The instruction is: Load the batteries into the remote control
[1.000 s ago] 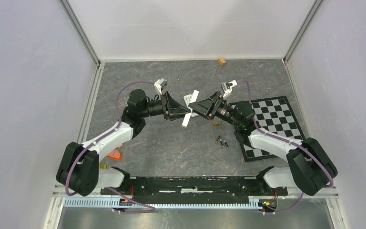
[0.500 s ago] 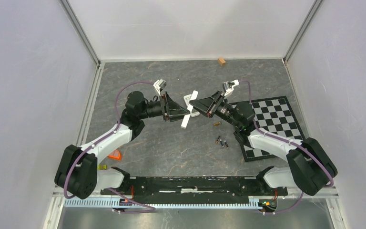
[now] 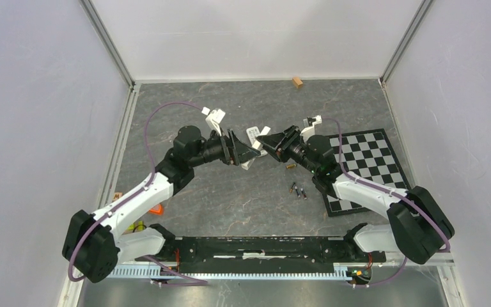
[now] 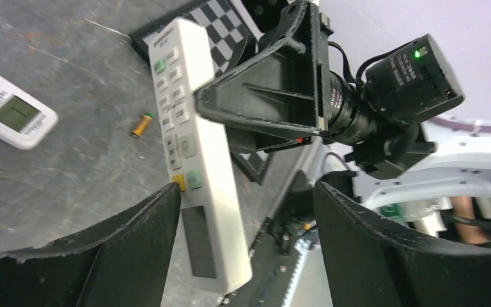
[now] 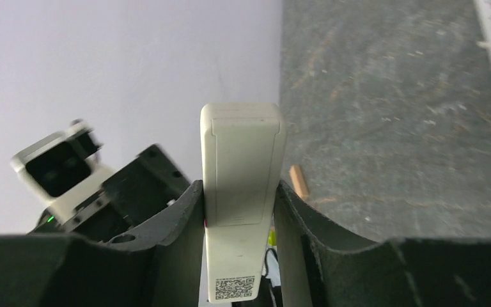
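The remote control (image 4: 192,147) is held off the table, button face toward the left wrist camera and plain white back (image 5: 241,160) toward the right wrist camera. My right gripper (image 5: 238,211) is shut on its long edges. My left gripper (image 4: 246,217) is open around the remote's lower end, with a wide gap on the right side. From above, both grippers (image 3: 252,150) (image 3: 265,141) meet at mid-table and only the white ends of the remote (image 3: 249,164) show. One brownish-gold battery (image 3: 289,166) and three dark batteries (image 3: 298,190) lie on the table.
A shorter white remote with a display (image 4: 13,115) lies on the table just behind the grippers. A chessboard mat (image 3: 371,160) lies at the right. A small wooden block (image 3: 298,82) sits by the back wall. An orange object (image 3: 156,208) lies near the left arm's base.
My right gripper closed on the remote, then my left gripper opened and let go of it. The left gripper has turned, staying at about the same spot.
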You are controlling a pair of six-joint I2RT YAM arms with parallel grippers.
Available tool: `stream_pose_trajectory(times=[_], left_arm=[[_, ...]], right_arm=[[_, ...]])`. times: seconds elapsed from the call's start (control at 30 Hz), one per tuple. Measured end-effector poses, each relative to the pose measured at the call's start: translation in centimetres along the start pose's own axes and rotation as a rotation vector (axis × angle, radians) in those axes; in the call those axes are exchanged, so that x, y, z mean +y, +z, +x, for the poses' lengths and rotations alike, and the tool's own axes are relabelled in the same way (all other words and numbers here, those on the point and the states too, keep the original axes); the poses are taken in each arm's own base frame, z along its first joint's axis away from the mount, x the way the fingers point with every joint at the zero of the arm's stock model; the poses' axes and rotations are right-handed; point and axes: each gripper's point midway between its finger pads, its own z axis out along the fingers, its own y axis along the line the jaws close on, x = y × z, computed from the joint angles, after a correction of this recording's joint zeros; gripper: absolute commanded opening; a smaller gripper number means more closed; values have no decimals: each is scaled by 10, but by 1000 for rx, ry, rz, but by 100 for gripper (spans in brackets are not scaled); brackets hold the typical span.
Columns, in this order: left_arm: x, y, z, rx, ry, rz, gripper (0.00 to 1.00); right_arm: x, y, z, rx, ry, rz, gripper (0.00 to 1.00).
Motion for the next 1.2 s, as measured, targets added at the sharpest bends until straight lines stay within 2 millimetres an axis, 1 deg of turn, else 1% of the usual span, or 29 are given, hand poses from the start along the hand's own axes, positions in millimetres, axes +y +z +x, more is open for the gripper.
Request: stream_pose_trajectory(times=[0.17,0.27,0.4,0.47,0.5,0.57,0.6,0.63,0.67,0.7,0.73,0.77,0.83,0.87,0.93,1.0,1.1,1.2], left_arm=[[12,5,11,-28,150,-80,77],[23,8,21,-11,208,-127,74],[38,13,36,31,248,-183,71],[45,15,44,55,256,-203,64],[48,16,47,66,261,-212,58],[54,18,52,85,269,-228,40],[56,19,54,92,271,-232,26],[57,19,56,98,272,-234,15],[62,18,56,100,290,-256,5],[65,17,55,97,293,-267,2],[65,17,55,100,303,-266,2],[66,17,56,100,309,-268,2],[67,16,56,103,309,-274,2],[68,16,58,110,307,-277,2],[68,14,62,129,300,-277,2],[67,14,61,136,295,-276,2],[56,14,50,126,294,-246,2],[45,12,41,132,285,-195,2]], right_arm=[[-32,-2,4,5,28,136,26],[-44,-4,6,8,41,190,25],[-54,-5,8,13,57,229,25],[-57,-5,9,15,65,243,25],[-60,-5,10,17,68,252,25],[-62,-5,10,18,75,261,25],[-63,-5,11,19,76,263,26],[-63,-4,11,20,78,265,28],[-65,-5,11,23,77,269,34],[-65,-5,11,22,79,273,42],[-66,-5,11,20,76,273,53],[-66,-5,12,25,68,272,68],[-64,-5,12,37,30,262,90],[-62,-4,10,38,18,253,97],[-58,-5,9,76,-60,226,98],[-52,-7,1,112,-166,194,98],[-39,-15,-20,120,-337,139,98],[-22,-31,-41,98,-536,86,98]])
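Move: The remote control, held by the right gripper near its keypad end, has its middle about 3 cm ahead, 3 cm right and 3 cm below the open left gripper, and some 3 cm back and 2 cm left of the right, a little below it. The second remote lies on the table about 13 cm ahead, 3 cm right and 22 cm below the left gripper; the orange battery is 3 cm ahead and 15 cm right, as low. Bring the left gripper down about 9 cm beside the remote control, tipping its fingers some 20 degrees further down, while the right lowers the remote about 6 cm. Pinch the display end with the left fingers, then open the right wide and draw it off rightward by some 5 cm, rising as it turns; finish by lifting the left about 3 cm. ##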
